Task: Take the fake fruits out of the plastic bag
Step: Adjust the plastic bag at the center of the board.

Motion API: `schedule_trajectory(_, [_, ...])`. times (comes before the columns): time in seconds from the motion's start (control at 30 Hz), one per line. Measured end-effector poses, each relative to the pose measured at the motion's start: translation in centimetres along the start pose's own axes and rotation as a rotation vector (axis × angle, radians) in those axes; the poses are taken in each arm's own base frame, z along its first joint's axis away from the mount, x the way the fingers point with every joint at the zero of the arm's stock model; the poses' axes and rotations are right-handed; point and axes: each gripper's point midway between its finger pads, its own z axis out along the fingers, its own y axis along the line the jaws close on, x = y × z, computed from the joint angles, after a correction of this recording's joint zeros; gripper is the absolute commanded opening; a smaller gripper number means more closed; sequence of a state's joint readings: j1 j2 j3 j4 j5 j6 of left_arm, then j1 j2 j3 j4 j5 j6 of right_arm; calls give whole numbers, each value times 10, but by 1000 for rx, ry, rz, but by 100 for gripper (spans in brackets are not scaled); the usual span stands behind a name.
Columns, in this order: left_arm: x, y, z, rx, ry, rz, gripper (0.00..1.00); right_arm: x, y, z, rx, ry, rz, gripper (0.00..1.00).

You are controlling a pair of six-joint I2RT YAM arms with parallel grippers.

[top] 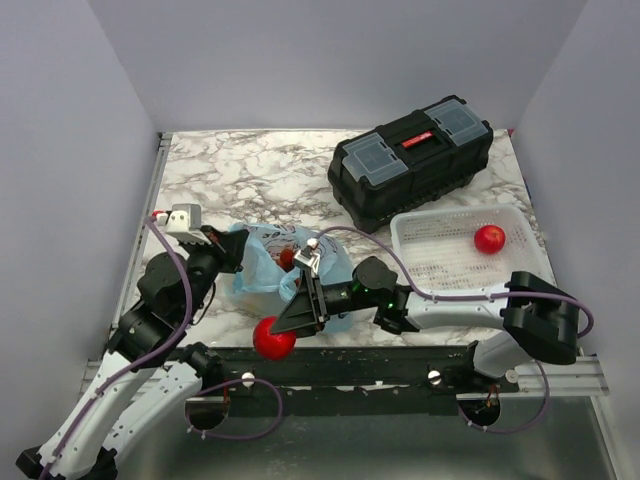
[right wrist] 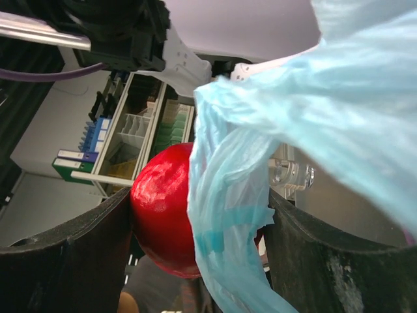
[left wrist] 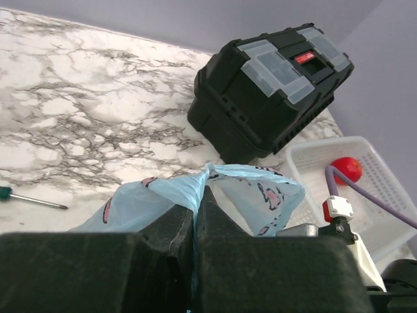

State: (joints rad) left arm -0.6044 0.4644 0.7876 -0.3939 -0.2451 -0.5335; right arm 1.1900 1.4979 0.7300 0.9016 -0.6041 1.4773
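Observation:
The light-blue plastic bag (top: 262, 262) lies crumpled at the table's near left. My left gripper (top: 233, 252) is shut on a bunched fold of it; the wrist view shows the plastic bag (left wrist: 260, 194) pinched between that gripper's (left wrist: 197, 210) jaws. My right gripper (top: 284, 328) holds a round red fake fruit (top: 270, 342) just past the table's front edge. In the right wrist view this fruit (right wrist: 161, 215) fills my right gripper (right wrist: 202, 235), with a strip of the bag (right wrist: 234, 222) caught against one finger. Something red (top: 287, 256) shows inside the bag. Another red fruit (top: 489, 239) lies in the basket.
A white mesh basket (top: 440, 225) stands at the right, also seen from the left wrist (left wrist: 384, 163). A black toolbox (top: 410, 160) sits behind it. A green-handled screwdriver (left wrist: 32, 197) lies on the marble at the left.

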Motion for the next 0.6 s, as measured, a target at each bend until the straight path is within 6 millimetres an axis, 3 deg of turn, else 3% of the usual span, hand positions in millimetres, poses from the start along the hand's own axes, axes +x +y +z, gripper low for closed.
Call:
schedule_trajectory(0.17, [-1,9,6,-41,-9,72,0,6,-4,-4,21,18,51,1])
schedule_trajectory(0.37, [-20,22,21,-133,-102,138,0,25,-3,-9,56,80,88,3])
schedule_trajectory(0.5, [-22,36,42,-229,-109,196,0,31,13,-19,84,88,46,5])
schedule_trajectory(0.6, [-32,55,57,-347,-116,225,0,32,29,-23,76,88,-1,1])
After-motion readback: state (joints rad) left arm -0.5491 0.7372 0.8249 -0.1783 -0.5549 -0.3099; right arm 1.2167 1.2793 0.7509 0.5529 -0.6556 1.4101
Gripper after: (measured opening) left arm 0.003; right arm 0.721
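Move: My left hand already pinches the rim of the plastic bag, with the bag's body about 6 cm to its right, 5 cm back and some 20 cm below. The screwdriver lies roughly 7 cm ahead of that hand and 11 cm to its left, down on the board. The toolbox stands about 20 cm ahead and 33 cm to its right. From my right hand, which holds the big red fruit and a strand of bag, the bag's body is about 10 cm ahead and 16 cm below. I pull the bag open both ways. My left hand, fingers still shut on the rim, speeds up forward and somewhat left, about 8 cm towards the screwdriver's side, staying level and turning some 20 degrees counter-clockwise while its left side rises. My right hand keeps the red fruit and its strand of bag gripped, easing back and to the right about 4 cm, dipping slightly and then rising. ##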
